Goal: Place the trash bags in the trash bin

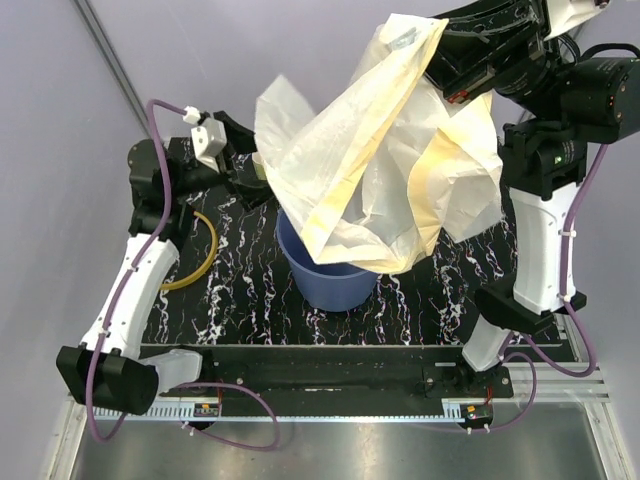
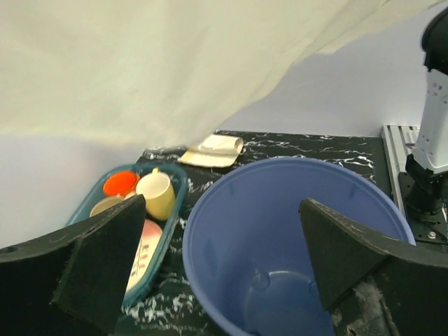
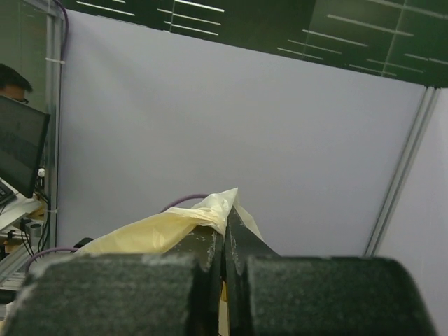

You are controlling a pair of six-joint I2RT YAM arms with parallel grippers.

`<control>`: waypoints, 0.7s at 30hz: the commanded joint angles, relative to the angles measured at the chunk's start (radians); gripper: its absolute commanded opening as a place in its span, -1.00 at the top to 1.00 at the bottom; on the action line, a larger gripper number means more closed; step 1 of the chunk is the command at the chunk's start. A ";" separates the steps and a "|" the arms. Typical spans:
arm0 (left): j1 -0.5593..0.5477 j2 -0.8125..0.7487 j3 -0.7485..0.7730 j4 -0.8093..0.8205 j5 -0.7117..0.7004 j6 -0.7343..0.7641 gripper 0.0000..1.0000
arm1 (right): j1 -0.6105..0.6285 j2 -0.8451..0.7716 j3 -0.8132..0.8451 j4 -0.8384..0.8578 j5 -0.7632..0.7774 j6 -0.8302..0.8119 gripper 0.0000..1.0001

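Note:
A large cream-white trash bag (image 1: pixel 380 170) hangs in the air from my right gripper (image 1: pixel 415 35), which is shut on its top corner. In the right wrist view the film (image 3: pixel 161 231) bulges out over the closed right gripper (image 3: pixel 225 227). The bag's lower end hangs free above the blue trash bin (image 1: pixel 325 280). My left gripper (image 1: pixel 250 178) stands wide open just left of the bin, holding nothing. Its wrist view looks into the bare bin (image 2: pixel 280 231) between the spread left gripper (image 2: pixel 224 259), with the bag (image 2: pixel 175 63) overhead. A small pale bundle (image 2: pixel 213 150) lies on the table behind the bin.
A teal oval basket (image 2: pixel 168 210) with a cream mug (image 2: pixel 157 194), an orange cup (image 2: pixel 120 183) and a plate sits left of the bin. A yellow ring (image 1: pixel 205 255) lies on the black marbled table (image 1: pixel 250 300) under the left arm. The right arm's base (image 2: pixel 430 175) stands at right.

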 commanded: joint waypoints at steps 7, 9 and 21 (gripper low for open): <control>-0.024 -0.035 -0.058 0.353 -0.162 0.025 -0.98 | 0.087 -0.039 -0.021 0.079 0.051 0.004 1.00; -0.008 -0.061 -0.089 0.424 -0.155 -0.041 -0.98 | 0.087 -0.047 -0.036 0.076 0.046 0.004 1.00; -0.140 -0.025 0.067 0.403 -0.124 -0.273 0.59 | 0.101 0.027 -0.013 0.088 0.087 -0.006 1.00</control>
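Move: The trash bag hangs from the right gripper; its middle is about 11 cm to the left hand's right, 8 cm back and 10 cm higher, its loose left edge only a few centimetres off those open fingers. The bin stands roughly 14 cm right of the left hand, 9 cm back and 31 cm below; the tray is some 20 cm right, 18 cm forward, far below. From the right hand, the bin is about 3 cm forward, straight below by some 60 cm. The bag's loose left edge is what the left hand goes for: wide open, it rises about 5 cm, its fingers tipping upward some 10 degrees, wavers slightly forward, then swings back and right into the hanging film while closing to roughly a third open around it. The right gripper stays shut on the bag, drawing back 2–3 cm and easing forward again with a small drift left. ##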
